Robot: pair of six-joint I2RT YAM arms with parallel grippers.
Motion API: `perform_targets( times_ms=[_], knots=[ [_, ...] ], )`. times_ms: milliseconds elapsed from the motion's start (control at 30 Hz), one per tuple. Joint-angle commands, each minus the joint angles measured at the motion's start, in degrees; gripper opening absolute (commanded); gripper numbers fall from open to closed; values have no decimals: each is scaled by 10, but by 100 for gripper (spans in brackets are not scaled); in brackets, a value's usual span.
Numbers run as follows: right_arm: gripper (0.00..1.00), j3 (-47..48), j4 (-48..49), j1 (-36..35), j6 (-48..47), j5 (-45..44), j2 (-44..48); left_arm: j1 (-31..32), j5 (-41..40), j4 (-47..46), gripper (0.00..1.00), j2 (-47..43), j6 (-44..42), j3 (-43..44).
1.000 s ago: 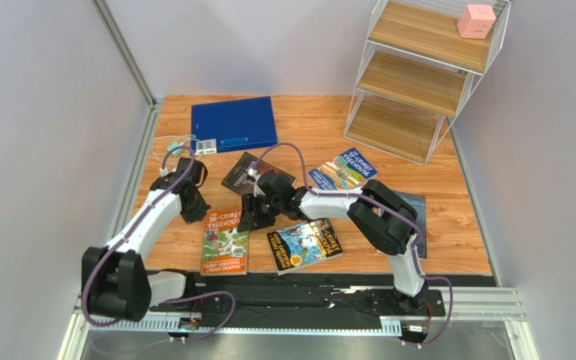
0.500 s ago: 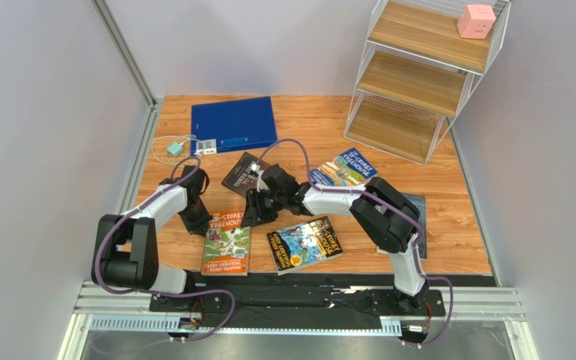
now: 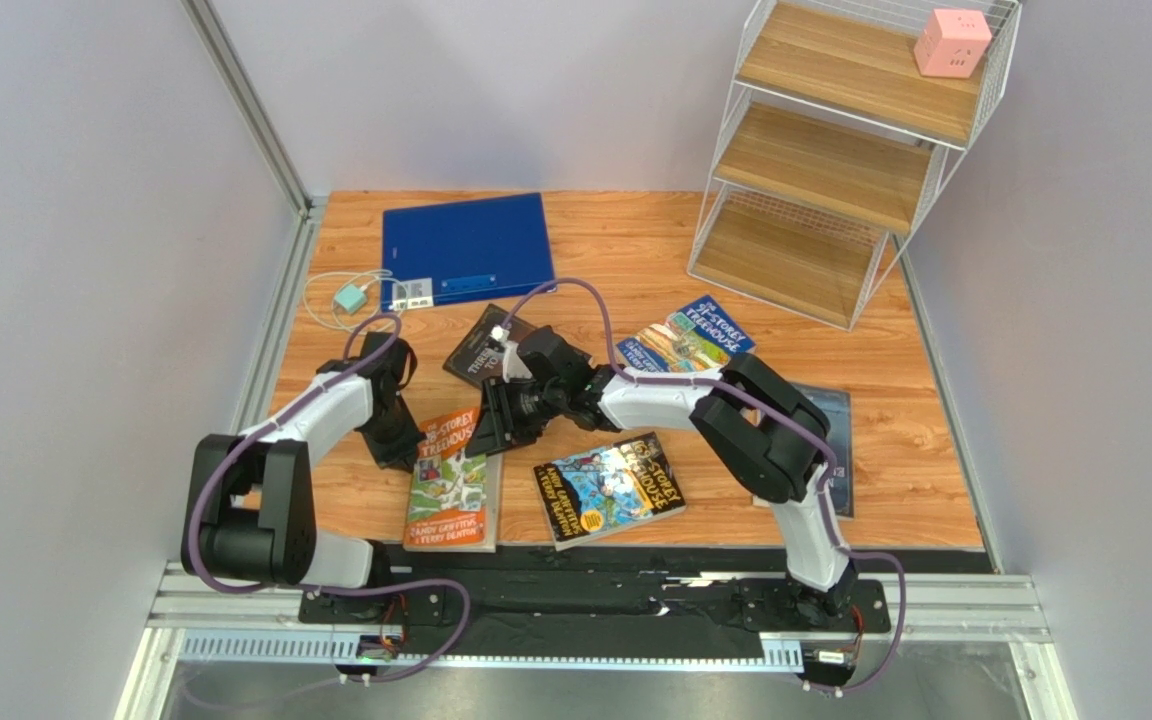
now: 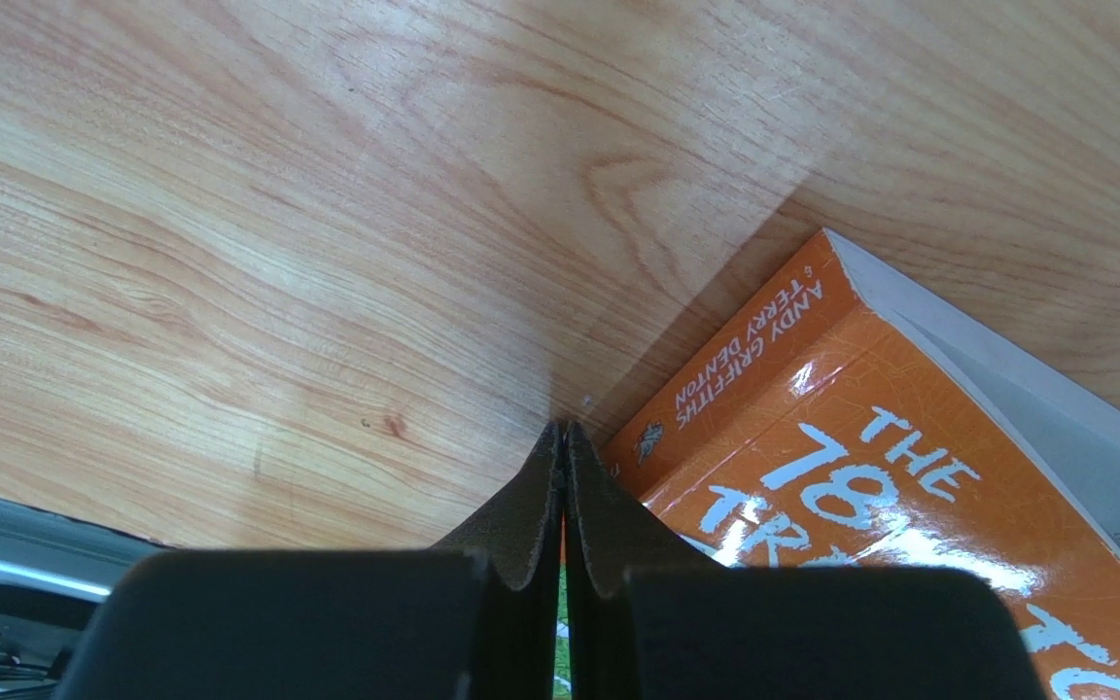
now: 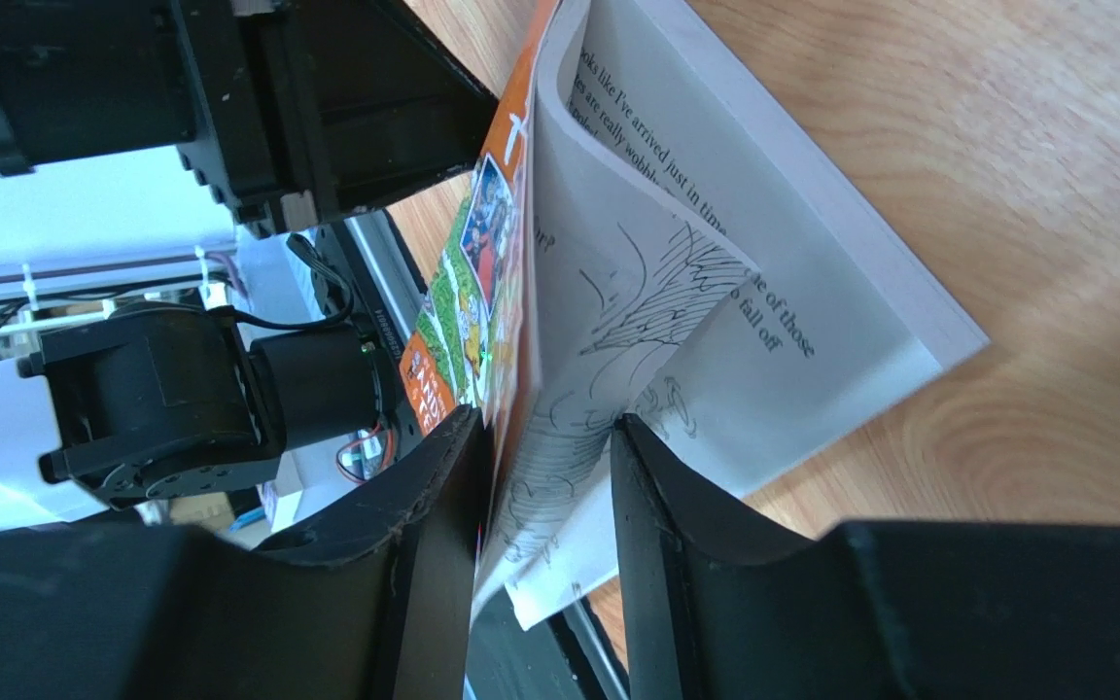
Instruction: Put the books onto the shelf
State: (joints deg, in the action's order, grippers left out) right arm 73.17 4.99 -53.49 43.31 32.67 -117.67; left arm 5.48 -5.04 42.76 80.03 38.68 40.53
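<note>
The orange Treehouse book [image 3: 452, 483] lies near the table's front, its far edge raised and its cover peeled away from the pages [image 5: 698, 292]. My right gripper [image 3: 495, 420] [image 5: 549, 430] is closing on that cover and the first few pages, one finger on each side. My left gripper [image 3: 394, 440] [image 4: 563, 426] is shut and empty, its tip on the wood at the book's spine corner [image 4: 814, 438]. Other books lie flat: a dark cartoon one [image 3: 609, 488], a blue cartoon one [image 3: 684, 338], a dark one [image 3: 480, 342] and a navy one [image 3: 826, 413] half hidden by the right arm. The shelf [image 3: 823, 150] stands at the back right.
A large blue binder [image 3: 467, 248] lies at the back. A small teal item on a cable [image 3: 349, 297] sits by the left wall. A pink cube [image 3: 950, 42] rests on the shelf's top board. Walls close in left and right.
The left arm drew in and set its shut tip against the orange book's spine. The right jaws narrowed onto the cover and pages, and the book's far edge rose and turned slightly.
</note>
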Motion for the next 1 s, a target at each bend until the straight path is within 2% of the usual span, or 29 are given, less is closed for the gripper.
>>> perform_targets(
  times_ms=[0,267,300,333,367,500,567,600,667,700,833,900,967],
  knots=[
    [38,30,70,-15,38,41,-42,10,76,-58,0,7,12,-11],
    [40,72,31,-20,49,50,-76,10,83,-62,0,14,5,-4],
    [37,79,26,-22,46,50,-78,11,86,-65,0,13,3,-3],
    [27,82,17,-22,44,50,-79,10,88,-66,0,13,3,-4],
    [2,85,12,-22,42,48,-81,10,87,-66,0,12,-3,-3],
    [0,82,-27,-13,3,20,-49,10,85,-60,0,-9,-19,-2],
    [0,73,-36,5,-10,8,-14,10,93,-66,4,-40,-30,-6],
    [0,66,-34,14,-15,9,-1,10,90,-65,21,-70,-28,-10],
    [0,64,-31,32,-31,18,30,10,88,-72,46,-113,-21,-17],
    [0,65,-31,51,-38,22,37,10,84,-74,65,-160,-19,-22],
    [0,91,-44,102,-62,75,64,10,79,-93,83,-281,-33,-19],
    [0,95,-34,126,-57,101,81,10,92,-110,92,-342,-44,-20],
    [0,107,-20,146,-48,136,96,10,130,-151,97,-373,-66,-27]
  ],
)
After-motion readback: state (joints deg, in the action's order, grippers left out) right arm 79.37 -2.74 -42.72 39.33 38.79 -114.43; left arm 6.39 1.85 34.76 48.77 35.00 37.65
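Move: The orange 78-Storey Treehouse lies with its middle about 6 cm right of my left fingertips and 2 cm back, level with them; the shut fingers stand at its spine. From my right hand, astride the raised cover and front pages, its middle is some 4 cm back, 4 cm left and 4 cm lower. The dark Three Days book lies 12 cm ahead of this hand and 6 cm right, the black-yellow book 5 cm back and 19 cm right, both about 5 cm lower. I keep my left fingers braced at the spine while my right hand sinks about 2 cm, working a little farther left over the raised cover and front pages, and shuts on them. Then the right hand carries the book forward, up and to the right, roughly 12 cm in all, towards the dark book, as my left hand leaves the spine, rising 11 cm, opening and tipping its fingers outward some 35 degrees. ##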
